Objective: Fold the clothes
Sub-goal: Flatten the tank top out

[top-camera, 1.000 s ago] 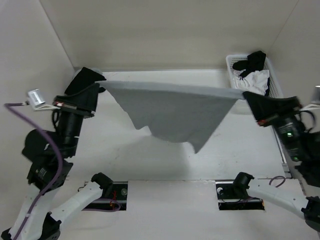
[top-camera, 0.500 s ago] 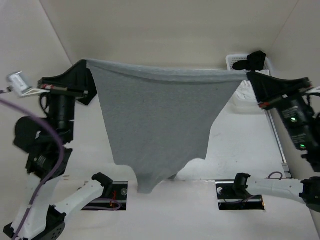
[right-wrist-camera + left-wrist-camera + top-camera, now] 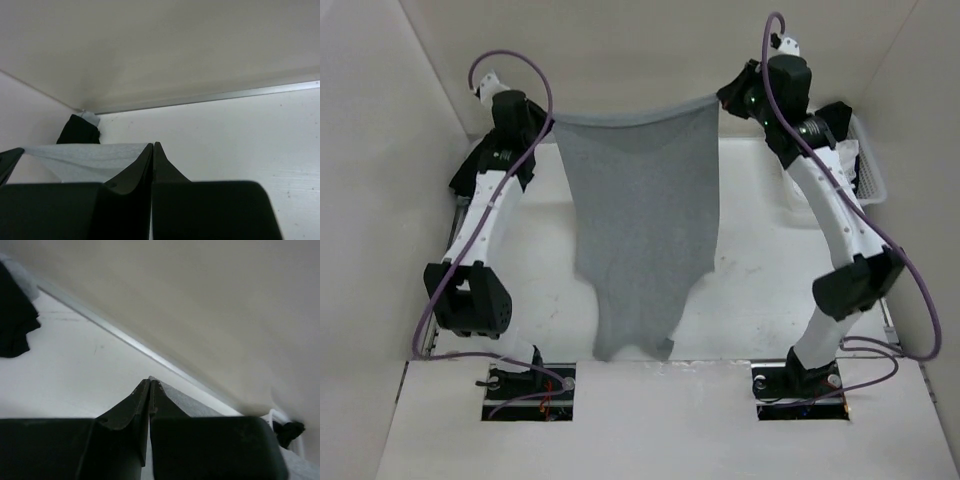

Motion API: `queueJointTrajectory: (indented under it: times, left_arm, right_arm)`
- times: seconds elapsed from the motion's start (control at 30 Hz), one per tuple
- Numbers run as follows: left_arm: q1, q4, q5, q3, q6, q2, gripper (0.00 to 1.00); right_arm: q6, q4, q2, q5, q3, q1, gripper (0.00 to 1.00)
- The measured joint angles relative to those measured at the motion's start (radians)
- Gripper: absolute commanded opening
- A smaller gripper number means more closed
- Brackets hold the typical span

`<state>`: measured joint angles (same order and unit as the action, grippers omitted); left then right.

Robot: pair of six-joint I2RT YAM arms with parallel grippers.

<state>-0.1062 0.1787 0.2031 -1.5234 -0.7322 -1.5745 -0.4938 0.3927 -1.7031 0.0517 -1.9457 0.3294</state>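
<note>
The clothes (image 3: 640, 220), a plain light grey garment, hang in the air as a long sheet from their straight top edge. My left gripper (image 3: 552, 122) is shut on the top left corner and my right gripper (image 3: 718, 100) on the top right corner, both raised high near the back wall. The garment's lower end (image 3: 632, 345) dangles by the table's front edge. In the left wrist view the gripper (image 3: 150, 381) is pinched shut with grey fabric (image 3: 182, 401) beside it. In the right wrist view the gripper (image 3: 152, 145) clamps the stretched grey edge (image 3: 85, 156).
A white basket (image 3: 872, 172) holding black and white garments stands at the back right, partly behind the right arm. A black cloth bundle (image 3: 472, 172) lies at the back left behind the left arm, and shows as black cloth (image 3: 15, 315) and as a black bundle (image 3: 77, 131). Walls close in on the back and both sides.
Both arms have swung down and toward the back wall, bringing the grippers closer together. The garment, spread wide before, now hangs narrower and longer, reaching the front edge.
</note>
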Motion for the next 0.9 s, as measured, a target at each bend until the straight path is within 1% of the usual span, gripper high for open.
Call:
queueJointTrajectory:
  times: [0.07, 0.13, 0.17, 0.27, 0.33, 0.4, 0.47, 0.5, 0.57, 0.6, 0.7, 0.77, 0.87, 0.9]
  left_arm:
    - [0.014, 0.025, -0.031, -0.134, -0.011, -0.069, 0.00]
    - [0.021, 0.042, -0.053, -0.249, -0.016, -0.088, 0.00]
    - [0.021, 0.047, -0.060, -0.303, -0.018, -0.087, 0.00]
    - [0.023, 0.031, -0.077, -0.428, -0.018, -0.060, 0.00]
    - [0.023, 0.019, -0.082, -0.451, -0.018, -0.016, 0.00]
    - [0.026, 0.011, -0.083, -0.446, -0.017, 0.038, 0.00]
    - [0.025, -0.013, -0.083, -0.408, -0.015, 0.092, 0.00]
    - [0.020, -0.032, -0.080, -0.365, -0.015, 0.126, 0.00]
    - [0.004, -0.067, -0.071, -0.248, -0.014, 0.195, 0.00]
    - [-0.008, -0.082, -0.061, -0.171, -0.013, 0.233, 0.00]
    - [-0.062, -0.134, -0.026, 0.101, -0.010, 0.345, 0.00]
    - [-0.105, -0.148, 0.005, 0.312, -0.011, 0.428, 0.00]
    - [-0.181, -0.134, 0.055, 0.635, -0.016, 0.583, 0.00]
    - [-0.209, -0.109, 0.073, 0.732, -0.017, 0.649, 0.00]
  right_arm:
    - [-0.009, 0.057, -0.095, -0.030, -0.162, -0.024, 0.00]
    - [-0.018, 0.110, -0.147, -0.053, -0.323, -0.035, 0.00]
    - [-0.021, 0.131, -0.163, -0.061, -0.409, -0.037, 0.00]
    - [-0.028, 0.145, -0.159, -0.082, -0.592, -0.037, 0.00]
    - [-0.031, 0.138, -0.113, -0.092, -0.632, -0.037, 0.00]
    - [-0.035, 0.128, -0.036, -0.097, -0.589, -0.039, 0.00]
    - [-0.035, 0.101, 0.064, -0.097, -0.468, -0.041, 0.00]
    - [-0.036, 0.080, 0.124, -0.094, -0.373, -0.041, 0.00]
    - [-0.039, 0.032, 0.245, -0.087, -0.154, -0.040, 0.00]
    - [-0.041, -0.012, 0.316, -0.082, -0.006, -0.039, 0.00]
    - [-0.058, -0.068, 0.497, -0.053, 0.386, -0.021, 0.00]
    - [-0.076, -0.096, 0.617, -0.026, 0.651, 0.012, 0.00]
    - [-0.113, -0.093, 0.819, 0.023, 0.998, 0.107, 0.00]
    - [-0.127, -0.076, 0.888, 0.039, 1.082, 0.145, 0.00]
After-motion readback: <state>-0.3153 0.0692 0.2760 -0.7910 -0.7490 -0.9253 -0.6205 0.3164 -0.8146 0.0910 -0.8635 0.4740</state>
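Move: Between and below the hands is bare table, where the tank top is to be laid: its middle is about 16 cm right of the left hand, 11 cm back and 33 cm down, and about 16 cm left of the right hand, 9 cm back and 41 cm down. The black cloth is some 19 cm left of the left hand and 2 cm back; the basket is roughly 32 cm right of the right hand, about 1 cm ahead, both at table level. Flinging the tank top outward, both shut grippers keep their pinch on its corners: after a slight forward reach they sweep up over 20 cm while starting back, fingertips tipping up some 25 to 30 degrees. Then they plunge 30 cm or more towards the table, still drawing back, fingers tipping down again; overall they go back 15 to 20 cm. ##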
